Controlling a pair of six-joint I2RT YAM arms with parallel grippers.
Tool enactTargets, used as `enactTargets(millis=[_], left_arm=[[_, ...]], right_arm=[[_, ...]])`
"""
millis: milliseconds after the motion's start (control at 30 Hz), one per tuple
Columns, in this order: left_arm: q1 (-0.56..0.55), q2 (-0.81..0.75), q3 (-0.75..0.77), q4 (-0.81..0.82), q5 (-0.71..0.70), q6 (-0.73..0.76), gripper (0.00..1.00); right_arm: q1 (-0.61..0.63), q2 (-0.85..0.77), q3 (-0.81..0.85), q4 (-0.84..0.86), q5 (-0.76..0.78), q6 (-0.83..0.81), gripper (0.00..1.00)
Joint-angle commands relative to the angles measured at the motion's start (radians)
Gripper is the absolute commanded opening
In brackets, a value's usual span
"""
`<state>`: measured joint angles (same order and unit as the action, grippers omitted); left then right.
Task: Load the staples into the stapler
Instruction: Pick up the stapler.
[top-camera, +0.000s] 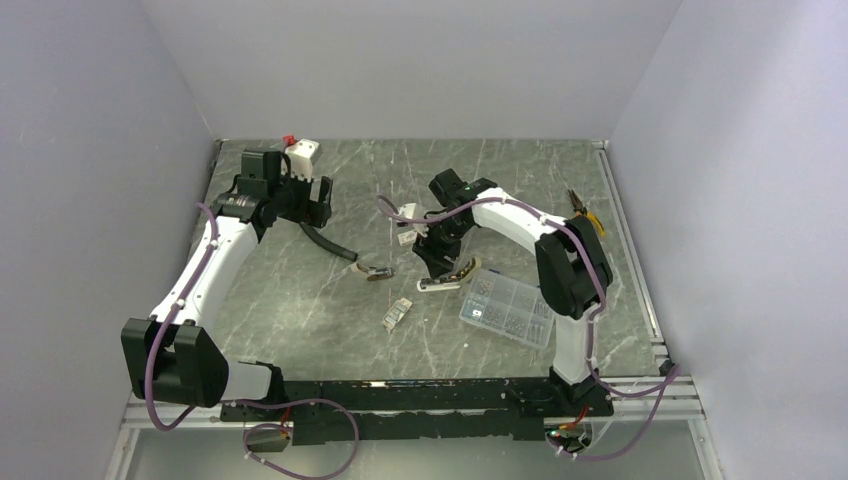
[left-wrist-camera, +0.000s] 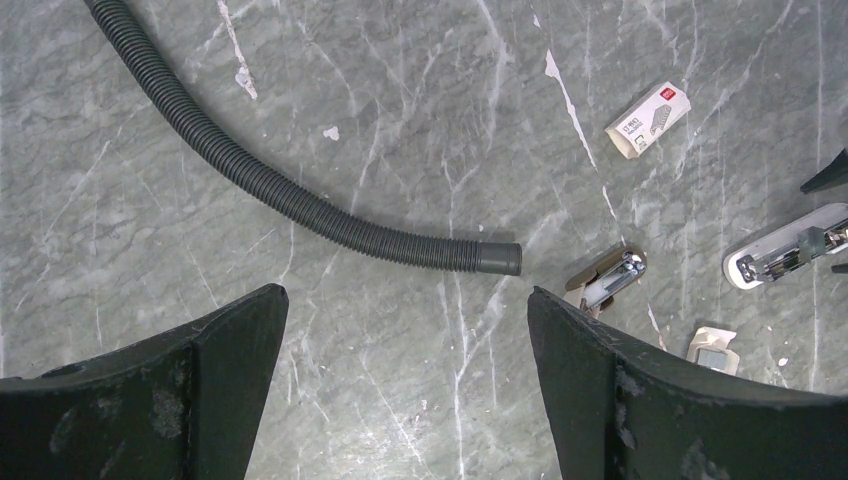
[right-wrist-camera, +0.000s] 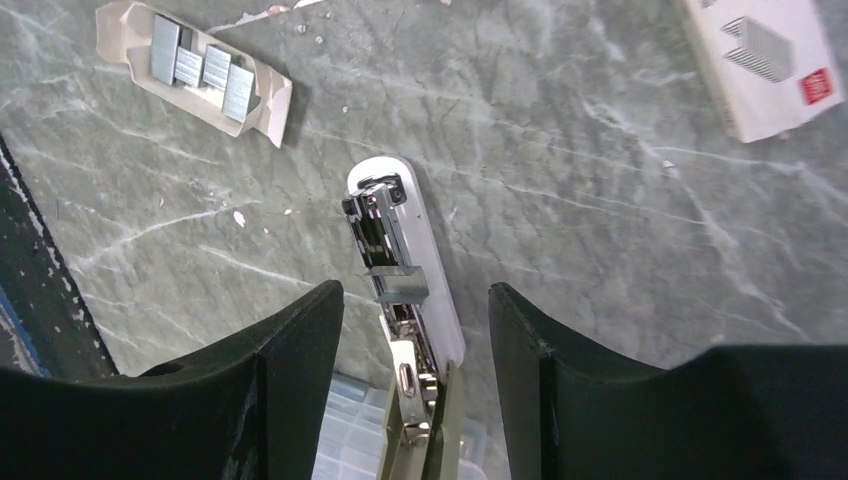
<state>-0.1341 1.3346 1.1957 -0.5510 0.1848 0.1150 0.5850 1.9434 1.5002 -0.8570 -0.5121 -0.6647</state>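
Note:
The stapler (right-wrist-camera: 415, 250) lies open on the marble table, its white base and metal channel pointing away and its olive top arm (right-wrist-camera: 445, 430) swung up near the camera. A short strip of staples (right-wrist-camera: 402, 287) sits across the channel. My right gripper (right-wrist-camera: 416, 290) straddles the stapler, open, with a gap on each side. In the top view the stapler (top-camera: 445, 281) is just below the right gripper (top-camera: 440, 260). More staples (right-wrist-camera: 195, 65) lie in a torn cardboard tray. My left gripper (left-wrist-camera: 408, 292) hangs wide open over bare table, and the stapler (left-wrist-camera: 790, 255) shows at its far right.
A clear compartment box (top-camera: 507, 308) sits right of the stapler. A white staple box (right-wrist-camera: 770, 55) lies beyond it. A black corrugated hose (left-wrist-camera: 300, 200) runs under the left gripper, and a small tan and chrome item (left-wrist-camera: 610, 280) lies close by. Pliers (top-camera: 585, 212) rest at the right edge.

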Motion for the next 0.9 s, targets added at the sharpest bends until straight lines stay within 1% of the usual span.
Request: enactTargets(millis=[0, 200, 567, 767, 867], left_arm=[[0.002, -0.006, 0.039, 0.008, 0.002, -0.003, 0.95], [0.002, -0.005, 0.044, 0.007, -0.001, -0.004, 0.95], [0.002, -0.005, 0.043, 0.007, -0.003, -0.003, 0.95], [0.002, -0.005, 0.043, 0.007, -0.004, -0.003, 0.95], [0.002, -0.006, 0.043, 0.007, -0.004, -0.003, 0.95]], right_arm=[[-0.013, 0.034, 0.027, -0.041, -0.066, -0.033, 0.59], [-0.018, 0.067, 0.043, -0.06, -0.08, -0.045, 0.57], [-0.037, 0.101, 0.065, -0.102, -0.155, -0.072, 0.43], [-0.043, 0.112, 0.08, -0.119, -0.181, -0.078, 0.32], [-0.044, 0.116, 0.08, -0.12, -0.183, -0.079, 0.3]])
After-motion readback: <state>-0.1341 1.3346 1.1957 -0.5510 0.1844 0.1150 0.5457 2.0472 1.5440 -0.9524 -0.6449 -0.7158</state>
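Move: The open stapler lies almost under the right hand, its middle about 1 cm back, 1 cm to the right and some 5 cm lower. From that hand, the opened staple tray is roughly 10 cm back and 10 cm left, the printed staple box 9 cm ahead and 8 cm left, and the clear organizer 8 cm back and 13 cm right. From the idle left hand the stapler is about 30 cm right, 8 cm back and 19 cm down. The right hand sinks about 2.5 cm onto the open stapler, easing back some 1.5 cm towards the base as the wrist tips about 10 degrees so that the fingertips swing backward, which brings them either side of the exposed metal magazine. Once down, the half-open fingers close to roughly half their starting gap around the magazine, near its raised bracket, and the hand comes back up by under a centimetre; a firm pinch can't be made out yet. ##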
